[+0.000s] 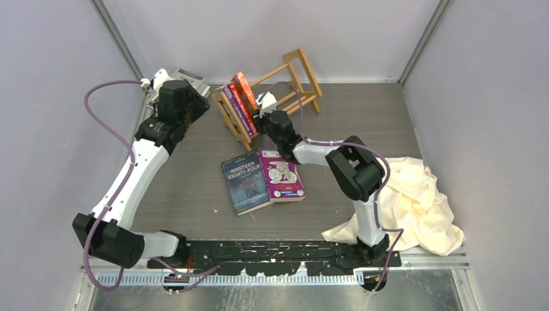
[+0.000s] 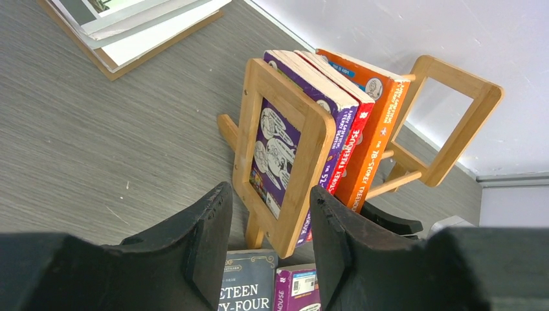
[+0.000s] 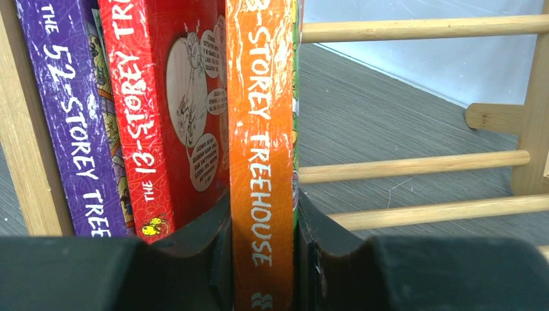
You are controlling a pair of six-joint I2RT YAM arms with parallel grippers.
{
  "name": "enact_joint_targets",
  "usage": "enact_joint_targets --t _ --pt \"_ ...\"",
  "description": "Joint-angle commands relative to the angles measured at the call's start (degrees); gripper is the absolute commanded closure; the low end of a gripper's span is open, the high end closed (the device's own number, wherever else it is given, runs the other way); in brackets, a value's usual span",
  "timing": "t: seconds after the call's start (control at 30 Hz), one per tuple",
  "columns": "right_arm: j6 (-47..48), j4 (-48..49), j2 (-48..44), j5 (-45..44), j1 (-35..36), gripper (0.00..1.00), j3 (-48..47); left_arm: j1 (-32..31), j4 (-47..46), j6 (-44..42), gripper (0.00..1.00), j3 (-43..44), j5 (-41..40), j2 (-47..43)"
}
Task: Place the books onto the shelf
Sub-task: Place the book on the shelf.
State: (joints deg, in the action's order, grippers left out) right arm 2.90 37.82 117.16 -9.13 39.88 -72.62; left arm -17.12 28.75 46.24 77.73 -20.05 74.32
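The light-wood shelf point(image 1: 299, 71) stands at the back middle with three books upright at its left end: purple point(image 1: 233, 109), red point(image 1: 238, 97) and orange point(image 1: 246, 86). My right gripper point(image 3: 262, 207) is shut on the spine of the orange book point(image 3: 262, 129), which stands beside the red book point(image 3: 149, 97). My left gripper point(image 2: 270, 194) hovers open just left of the shelf's end frame point(image 2: 311, 162), which shows between its fingers without touching them. A dark blue book point(image 1: 246, 184) and a purple one point(image 1: 281, 175) lie flat mid-table. Larger grey and white books point(image 2: 129, 26) lie at the back left.
A crumpled cream cloth point(image 1: 414, 201) covers the table's right side near the right arm's base. The enclosure's walls close in the back and both sides. The shelf's bare slats point(image 3: 414, 165) run off to the right of the orange book.
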Motion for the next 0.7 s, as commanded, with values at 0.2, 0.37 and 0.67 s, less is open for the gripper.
enact_joint_targets --t 0.2,0.37,0.67 --pt "1.12 8.08 0.13 0.49 0.77 0.99 0.50 0.34 -5.82 -0.10 0.52 -1.88 -1.86 -2.50" --pt "1.58 7.26 -1.12 -0.44 1.03 0.70 1.72 0.34 -5.82 0.36 0.52 -1.45 -1.62 -2.14" --pt "1.59 4.31 -3.96 -1.45 1.65 0.42 2.57 0.29 -3.83 1.28 0.52 -0.29 -1.29 -1.48"
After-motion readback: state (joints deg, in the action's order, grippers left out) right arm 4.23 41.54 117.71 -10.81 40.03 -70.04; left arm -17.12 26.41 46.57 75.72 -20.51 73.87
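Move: The orange book, already held by its spine in the right hand, has its middle about 6 cm ahead, 3 cm left and 3 cm above that hand. Its place is beside the red book, about 4 cm ahead and 8 cm left; the purple 52-Storey book stands 3 cm farther left of the red one. The shelf's empty end frame is some 12 cm ahead and 14 cm right. From the left hand, the orange book lies roughly 16 cm ahead, 13 cm right and 13 cm below. The orange book is lowered a little farther into the shelf beside the red one, the right hand sinking slowly by about half a centimetre with its grip kept. Then the right fingers open and let go of the spine, the hand easing about 1 cm to the right and slightly lower still, with hardly any turn of the wrist. ##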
